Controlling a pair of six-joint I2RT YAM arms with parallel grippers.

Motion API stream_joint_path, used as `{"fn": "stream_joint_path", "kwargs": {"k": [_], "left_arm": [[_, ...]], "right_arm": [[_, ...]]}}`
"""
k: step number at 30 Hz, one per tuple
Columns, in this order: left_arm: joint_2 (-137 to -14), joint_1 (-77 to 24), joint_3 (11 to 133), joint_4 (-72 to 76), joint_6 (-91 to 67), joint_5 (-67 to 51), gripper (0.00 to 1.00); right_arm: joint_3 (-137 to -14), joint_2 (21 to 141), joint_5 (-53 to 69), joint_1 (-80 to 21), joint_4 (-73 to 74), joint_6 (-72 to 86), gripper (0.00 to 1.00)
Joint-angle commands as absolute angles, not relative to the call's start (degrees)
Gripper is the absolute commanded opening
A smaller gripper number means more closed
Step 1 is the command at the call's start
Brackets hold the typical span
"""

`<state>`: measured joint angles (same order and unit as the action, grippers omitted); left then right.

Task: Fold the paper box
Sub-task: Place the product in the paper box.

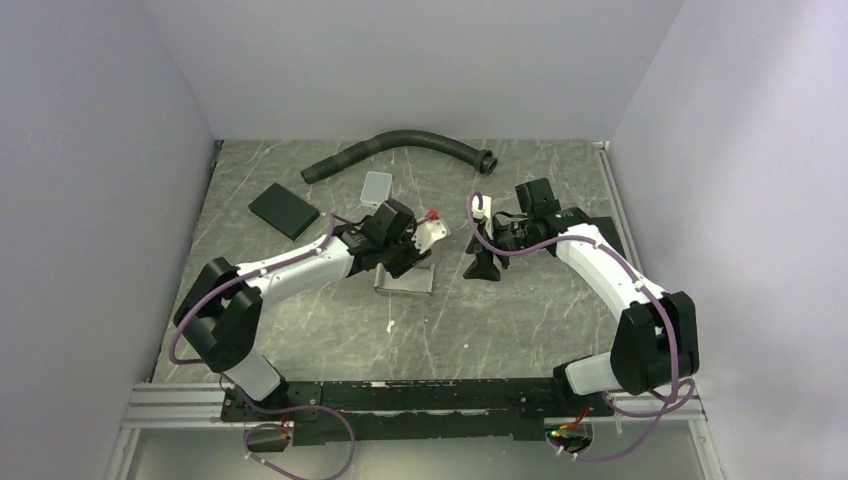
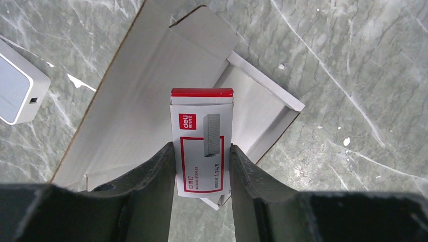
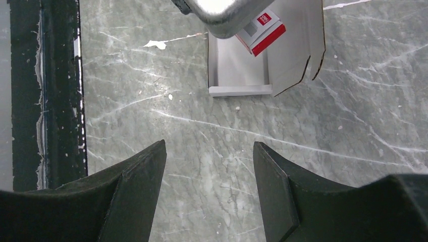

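Note:
The paper box (image 1: 405,281) lies on the table as a white creased sheet, partly folded, with one end raised into a shallow tray. It also shows in the left wrist view (image 2: 136,96) and the right wrist view (image 3: 237,75). My left gripper (image 1: 412,243) hangs over it, shut on a small red-and-white staple box (image 2: 202,136), which it holds just above the sheet. That staple box shows in the right wrist view (image 3: 262,31). My right gripper (image 1: 484,266) is open and empty over bare table to the right of the paper box (image 3: 209,151).
A light grey rounded tile (image 1: 376,186) and a black flat pad (image 1: 283,210) lie behind the left arm; the tile shows in the left wrist view (image 2: 15,88). A black hose (image 1: 400,146) curves along the back. A black rail (image 3: 45,91) borders the near edge.

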<state>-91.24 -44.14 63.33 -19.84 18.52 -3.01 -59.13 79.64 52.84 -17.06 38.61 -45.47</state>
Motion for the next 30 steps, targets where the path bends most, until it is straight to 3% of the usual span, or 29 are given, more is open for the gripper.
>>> {"fn": "stream_joint_path", "kwargs": {"k": [1, 11, 16, 21, 24, 30], "left_arm": [[-92.74, -44.45, 63.48, -18.56, 18.5, -3.7, 0.43], [-96.38, -43.91, 63.94, -18.18, 16.5, -3.79, 0.58], [-91.75, -43.53, 63.43, -16.46, 13.7, -1.41, 0.63], [-76.19, -42.09, 53.75, -6.37, 6.08, -0.16, 0.99], [-65.89, -40.47, 43.58, 0.99, -2.85, 4.57, 0.99], [-55.29, -30.23, 33.98, 1.93, -21.55, -0.74, 0.99]], "right_arm": [[-61.05, 79.62, 55.11, -16.81, 38.76, -46.76, 0.67], [-61.08, 79.51, 55.02, -16.86, 38.92, -46.92, 0.67], [-60.87, 79.22, 54.47, -16.87, 38.71, -47.03, 0.67], [-58.49, 76.92, 52.19, -16.85, 33.8, -45.29, 0.67], [-53.79, 74.19, 49.69, -16.87, 23.82, -38.7, 0.67], [-49.05, 74.58, 46.45, -16.87, 5.74, -21.32, 0.65]]}}
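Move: The left hand already grips the small staple box just above the paper box's open tray; the tray's middle is about 7 cm below that hand, 1 cm back and level with it sideways. The raised lid stands about 6 cm ahead of the hand and 1 cm to its right, and the white power bank some 19 cm ahead and 7 cm to its left. From the right hand, which holds nothing, the tray is roughly 15 cm left, 2 cm back and 12 cm lower. The left hand lowers the held staple box about 3.5 cm, nearly straight down into the tray, its fingers easing apart on the way, and pauses there before it starts up and spreads them wide to let go. It then sweeps up and to the left, away from the box, ending about 8 cm left of and 8 cm above where it started, rolling its left side down some 30 degrees and turning counter-clockwise about 25, while the right hand only late edges forward under 2 cm. ##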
